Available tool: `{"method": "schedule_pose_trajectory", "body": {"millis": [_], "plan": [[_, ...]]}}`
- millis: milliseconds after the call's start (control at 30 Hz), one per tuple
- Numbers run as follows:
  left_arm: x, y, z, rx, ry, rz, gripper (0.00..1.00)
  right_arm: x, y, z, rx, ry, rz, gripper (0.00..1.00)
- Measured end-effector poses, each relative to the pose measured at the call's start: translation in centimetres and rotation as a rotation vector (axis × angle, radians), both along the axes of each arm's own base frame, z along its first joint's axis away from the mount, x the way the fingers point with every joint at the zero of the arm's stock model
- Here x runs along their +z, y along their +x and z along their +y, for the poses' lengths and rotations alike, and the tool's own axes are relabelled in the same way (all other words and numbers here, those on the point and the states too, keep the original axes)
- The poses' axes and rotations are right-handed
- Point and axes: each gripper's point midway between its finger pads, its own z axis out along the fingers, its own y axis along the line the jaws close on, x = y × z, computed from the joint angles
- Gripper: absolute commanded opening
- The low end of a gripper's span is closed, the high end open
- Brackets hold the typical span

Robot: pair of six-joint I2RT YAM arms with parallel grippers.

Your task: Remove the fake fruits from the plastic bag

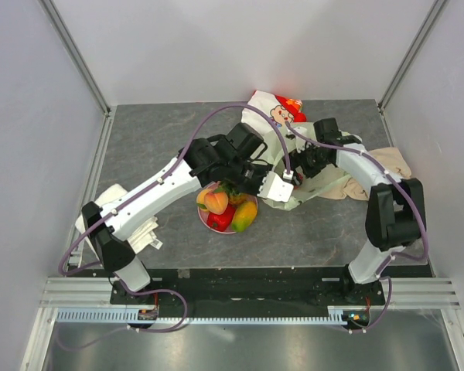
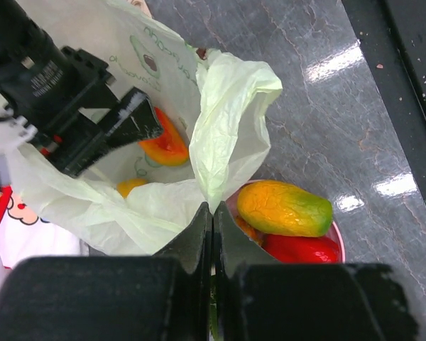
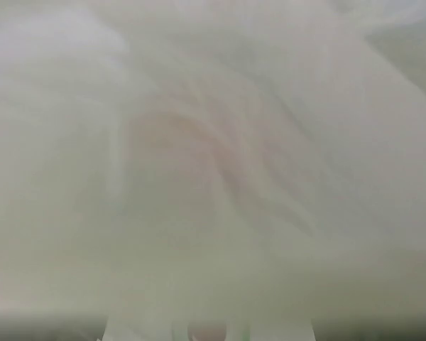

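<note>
The pale-green plastic bag (image 2: 227,106) stands bunched up beside the pink plate (image 2: 337,238). My left gripper (image 2: 213,207) is shut on a raised fold of the bag's rim, and it shows in the top view too (image 1: 282,193). Inside the bag lie an orange-red fruit (image 2: 163,145) and a yellow one (image 2: 131,186). A yellow-green mango (image 2: 284,207) and a red pepper (image 2: 302,249) rest on the plate, with a peach (image 1: 215,201) beside them. My right gripper (image 2: 131,124) reaches into the bag's mouth. Its wrist view is filled by blurred bag film, so its fingers are hidden.
A white-and-red cartoon pouch (image 1: 274,108) lies behind the bag. A beige cloth (image 1: 387,162) sits at the right under the right arm, and a white cloth (image 1: 143,232) at the left by the left arm. Grey walls enclose the table.
</note>
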Motion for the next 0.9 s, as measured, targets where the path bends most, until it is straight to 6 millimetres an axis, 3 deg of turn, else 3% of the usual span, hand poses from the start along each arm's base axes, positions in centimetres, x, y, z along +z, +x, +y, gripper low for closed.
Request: {"method": "schedule_pose_trajectory", "body": {"millis": [233, 267, 333, 367, 467, 567, 633, 700, 900], "plan": [[-1.1, 0.2, 0.5, 0.017, 0.035, 0.001, 0.02, -4.8, 1.1, 0.1, -0.002, -0.107, 0.042, 0.94], [-1.1, 0.3, 0.6, 0.019, 0.036, 0.000, 0.02, -5.0, 1.4, -0.2, -0.010, -0.122, 0.032, 0.90], [-1.1, 0.4, 0.6, 0.022, 0.036, -0.001, 0.02, -5.0, 1.8, -0.4, -0.016, -0.137, 0.012, 0.69], [-1.1, 0.5, 0.6, 0.024, 0.036, -0.001, 0.02, -4.9, 2.2, -0.5, -0.015, -0.141, -0.004, 0.53], [-1.1, 0.6, 0.7, 0.027, 0.035, -0.003, 0.02, -4.8, 2.8, -0.7, -0.016, -0.152, -0.032, 0.42], [-1.1, 1.0, 0.7, 0.035, 0.028, -0.010, 0.02, -4.4, 3.0, -0.8, -0.011, -0.151, -0.047, 0.37], [-1.2, 1.2, 0.7, 0.040, 0.027, -0.012, 0.02, -3.2, 2.9, -0.7, -0.006, -0.138, -0.067, 0.36], [-1.4, 1.6, 0.7, 0.049, 0.027, -0.017, 0.02, -0.8, 2.5, -0.8, 0.000, -0.119, -0.107, 0.36], [-1.1, 3.5, 0.7, 0.111, -0.008, -0.038, 0.02, 10.4, 1.1, -1.0, 0.028, -0.061, -0.325, 0.36]]}}
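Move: The orange-red fruit, the last one I can make out in the bag, lies about 4 cm back from my open right hand, some 3 cm to its left and 5 cm below. From that hand, the plate of fruit is roughly 14 cm back and 24 cm left, and the red-and-white pack is about 15 cm ahead and 9 cm left, both 7 cm lower. From my left hand, the orange-red fruit is around 5 cm ahead, 12 cm right and 20 cm down. I push my right hand about 5 cm down inside the bag, easing forward some 3 cm, and bring the wide-open fingers in to roughly a third open. Then I lift it straight up about 15 cm, away from the orange-red fruit, tipping the fingers up and forward. My left hand keeps its pinch on the bag's handle and carries it a few centimetres forward. ##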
